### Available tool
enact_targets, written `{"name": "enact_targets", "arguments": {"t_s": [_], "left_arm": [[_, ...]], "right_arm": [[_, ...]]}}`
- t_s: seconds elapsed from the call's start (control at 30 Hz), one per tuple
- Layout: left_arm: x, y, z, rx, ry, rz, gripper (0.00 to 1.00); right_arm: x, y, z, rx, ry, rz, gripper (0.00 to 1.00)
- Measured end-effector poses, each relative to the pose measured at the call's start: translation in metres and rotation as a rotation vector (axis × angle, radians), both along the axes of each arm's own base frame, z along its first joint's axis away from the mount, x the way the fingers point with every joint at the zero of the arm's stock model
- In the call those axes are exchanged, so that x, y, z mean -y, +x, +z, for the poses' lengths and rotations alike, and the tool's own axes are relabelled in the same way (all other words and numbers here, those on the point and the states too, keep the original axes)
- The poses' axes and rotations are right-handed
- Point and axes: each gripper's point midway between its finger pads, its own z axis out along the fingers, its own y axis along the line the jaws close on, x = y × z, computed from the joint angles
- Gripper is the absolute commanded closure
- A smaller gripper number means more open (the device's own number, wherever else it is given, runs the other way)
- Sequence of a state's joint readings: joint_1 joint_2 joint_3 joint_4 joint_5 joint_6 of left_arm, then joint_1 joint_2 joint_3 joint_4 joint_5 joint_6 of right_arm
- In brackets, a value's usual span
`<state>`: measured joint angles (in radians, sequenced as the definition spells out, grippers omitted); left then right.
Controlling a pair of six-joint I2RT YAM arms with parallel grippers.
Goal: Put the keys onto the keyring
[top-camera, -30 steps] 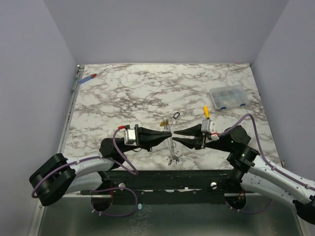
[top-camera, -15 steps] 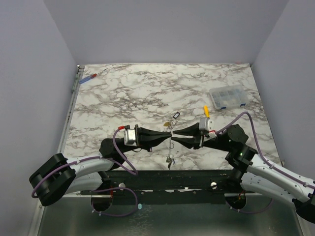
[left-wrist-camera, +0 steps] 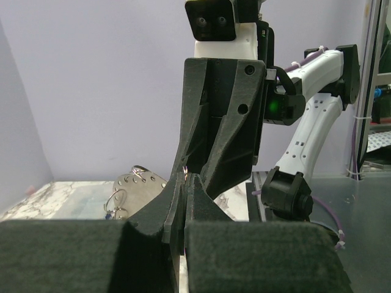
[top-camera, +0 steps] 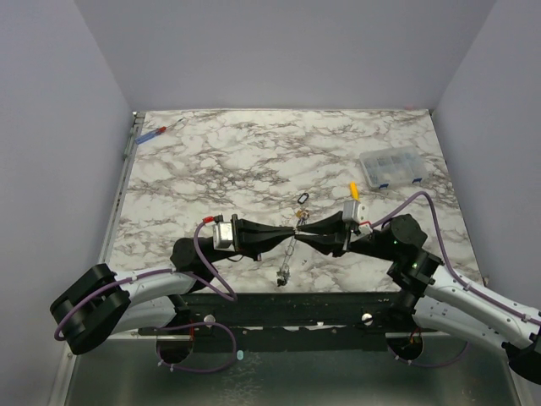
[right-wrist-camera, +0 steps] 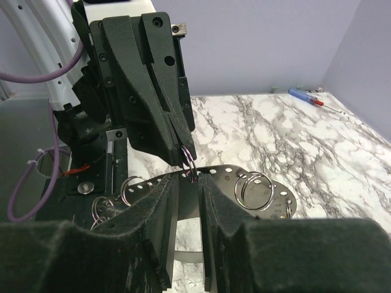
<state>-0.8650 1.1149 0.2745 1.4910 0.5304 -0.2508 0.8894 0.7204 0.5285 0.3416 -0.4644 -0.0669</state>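
The keyring (right-wrist-camera: 229, 172) is a flat silver hoop with holes round its rim, hanging above the table between both arms. It shows edge-on from above as the keyring (top-camera: 290, 254). A small split ring (right-wrist-camera: 189, 162) passes through one rim hole, and my left gripper (top-camera: 291, 234) is shut on it. My right gripper (right-wrist-camera: 188, 183) faces it tip to tip, its jaws a narrow gap apart on either side of that split ring. Other split rings (right-wrist-camera: 256, 190) hang from the hoop. A small cluster (top-camera: 283, 272) dangles from its lower end. I cannot make out the keys among these.
A clear compartment box (top-camera: 390, 167) stands at the right, with a yellow-handled screwdriver (top-camera: 354, 192) just behind my right wrist. A red-and-blue-handled screwdriver (top-camera: 152, 134) lies at the far left corner of the marble table (top-camera: 237, 161).
The hoop has tilted, its lower end swinging left. My right gripper has crept left until its tips meet the left gripper's tips. The left arm has stayed put.
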Motion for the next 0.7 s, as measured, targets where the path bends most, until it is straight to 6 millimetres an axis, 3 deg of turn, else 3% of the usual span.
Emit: {"name": "enact_targets", "arguments": {"t_s": [0.2,0.43,0.63,0.7], "left_arm": [[0.0001,-0.0002,0.0000,0.000,0.000,-0.001,1.00],[0.0005,0.0010,-0.0014,-0.006,0.003,0.000,1.00],[-0.0001,0.0022,-0.0012,-0.005,0.002,0.004,1.00],[-0.0001,0.0021,-0.0011,-0.005,0.002,0.004,0.93]], "right_arm": [[0.0001,-0.0001,0.0018,0.002,0.003,0.000,0.81],[-0.0023,0.0017,-0.0016,-0.009,-0.006,0.001,0.99],[-0.0020,0.0015,-0.0011,-0.006,-0.005,0.001,0.99],[-0.0013,0.0015,-0.0010,0.004,-0.009,-0.001,0.99]]}}
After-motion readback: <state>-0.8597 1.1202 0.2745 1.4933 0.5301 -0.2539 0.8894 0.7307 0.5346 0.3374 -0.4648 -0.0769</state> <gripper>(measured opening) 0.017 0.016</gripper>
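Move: The wire ring waits at the right fingers, only about 1 cm to that hand's left, straight ahead; the left pads hold it, some 1 cm to their right. From the right hand, the metal plate hangs roughly 6 cm below and 3 cm back, about 1 cm left. Its front keys are some 5 cm forward, level sideways and 5 cm down; the rear keys hang around 8 cm back, 2 cm left and 8 cm down. The wire ring gets pinched by the right fingers, which close from about a third open to shut on the part standing out of the left pads. The right hand otherwise stays practically in place, wavering by only a few millimetres and not turning, while the still left hand keeps its hold on the ring, fingertips facing the right ones. ##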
